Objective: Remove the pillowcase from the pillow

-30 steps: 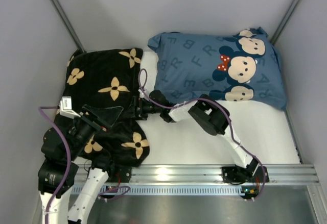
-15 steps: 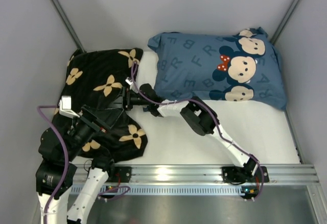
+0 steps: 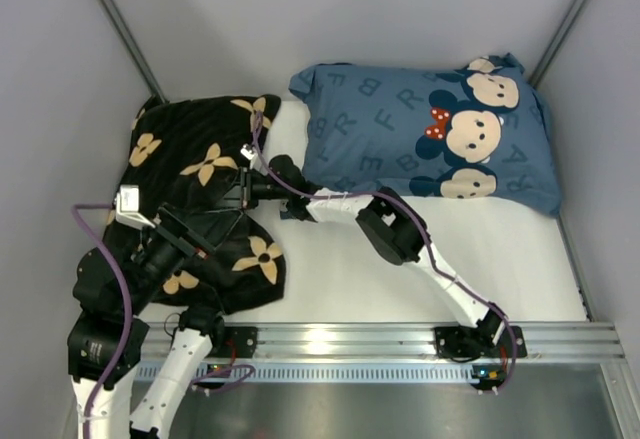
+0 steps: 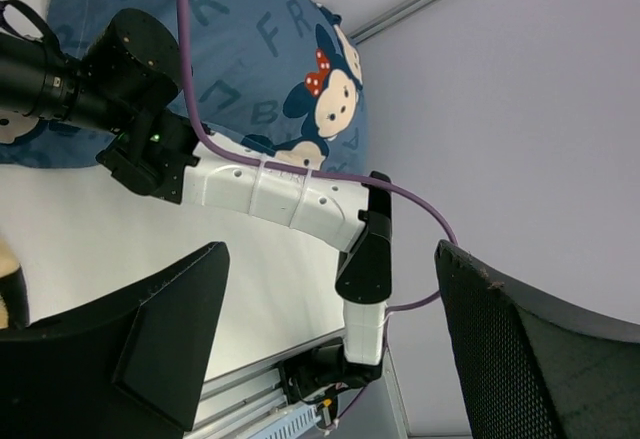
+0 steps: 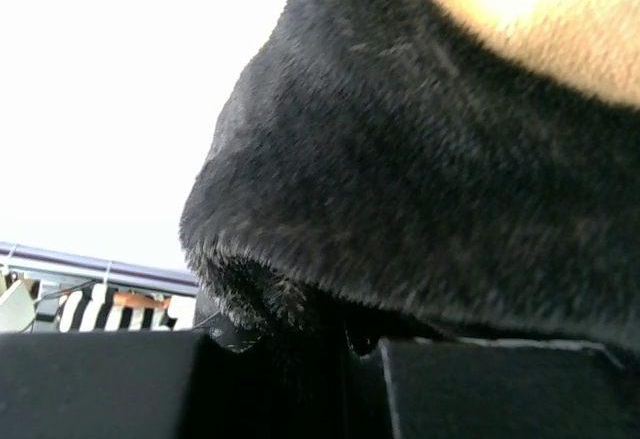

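Note:
The black pillowcase (image 3: 195, 174) with tan flowers lies bunched at the left of the table. The pillow is hidden inside it. A pale strip (image 3: 289, 131) shows at its right edge, and I cannot tell if that is the pillow. My right gripper (image 3: 244, 190) reaches in from the right and is shut on the pillowcase's right edge. In the right wrist view the black plush (image 5: 420, 179) is pinched between the fingers of my right gripper (image 5: 345, 359). My left gripper (image 3: 207, 227) hovers over the pillowcase's near part, open. Nothing lies between the fingers of the left gripper (image 4: 330, 359).
A blue pillow (image 3: 425, 134) printed with letters and cartoon mice lies at the back right, touching the pale strip. My right arm (image 3: 390, 229) stretches across the white table. A metal rail (image 3: 400, 341) runs along the near edge. Grey walls close in left and right.
My right gripper moved left to the pillowcase's right edge and shut on the fabric. The pillowcase's near edge drew in leftward. The left gripper stayed open, almost still.

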Available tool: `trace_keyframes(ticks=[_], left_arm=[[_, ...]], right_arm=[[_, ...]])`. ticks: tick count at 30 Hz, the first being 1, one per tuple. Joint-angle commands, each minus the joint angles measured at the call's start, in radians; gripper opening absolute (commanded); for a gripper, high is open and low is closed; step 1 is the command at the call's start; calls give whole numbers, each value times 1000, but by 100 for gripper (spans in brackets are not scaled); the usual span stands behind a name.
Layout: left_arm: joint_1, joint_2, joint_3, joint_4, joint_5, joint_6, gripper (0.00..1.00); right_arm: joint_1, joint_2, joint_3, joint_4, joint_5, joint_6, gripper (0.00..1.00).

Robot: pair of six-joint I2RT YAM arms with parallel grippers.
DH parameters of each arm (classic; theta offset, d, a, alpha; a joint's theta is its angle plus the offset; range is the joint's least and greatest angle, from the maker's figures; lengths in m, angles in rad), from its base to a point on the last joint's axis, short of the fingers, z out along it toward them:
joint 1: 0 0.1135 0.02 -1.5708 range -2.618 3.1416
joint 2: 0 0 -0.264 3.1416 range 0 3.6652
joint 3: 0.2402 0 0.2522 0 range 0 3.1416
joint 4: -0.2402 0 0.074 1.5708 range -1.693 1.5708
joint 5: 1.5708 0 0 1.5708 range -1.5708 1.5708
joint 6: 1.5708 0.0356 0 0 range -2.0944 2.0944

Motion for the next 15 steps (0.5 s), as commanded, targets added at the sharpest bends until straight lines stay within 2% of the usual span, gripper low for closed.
trace_keyframes(ticks=[1,8,15], left_arm=[[5,8,62,20,24,12,87],[5,-10,61,20,4,18,87],[5,-21,7,20,-2,6,86]], right_arm=[[-73,-170,13,81,-19,-50,0],[-167,-285,-28,103,-108,-32,0],[-98,-193,75,57,-170,-18,0]])
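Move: The black flowered pillowcase is already pinched by its right edge in the right hand; its middle lies some 12 cm to that hand's left, about 3 cm farther out and 9 cm below. The blue pillow's middle is roughly 45 cm to the right of the same hand, 17 cm ahead and 8 cm lower. From the left hand, which is idle, the black pillowcase's middle lies about 20 cm ahead, 15 cm to the left and 33 cm below. The black pillowcase's right edge, still pinched between the right hand's shut fingers, is hauled up, to the right and forward in nearly equal parts, about 12 cm in all, away from the pillowcase's middle and towards the blue pillow. The pull starts gently, quickens, then comes to a stop near the end, with the wrist hardly turning. ##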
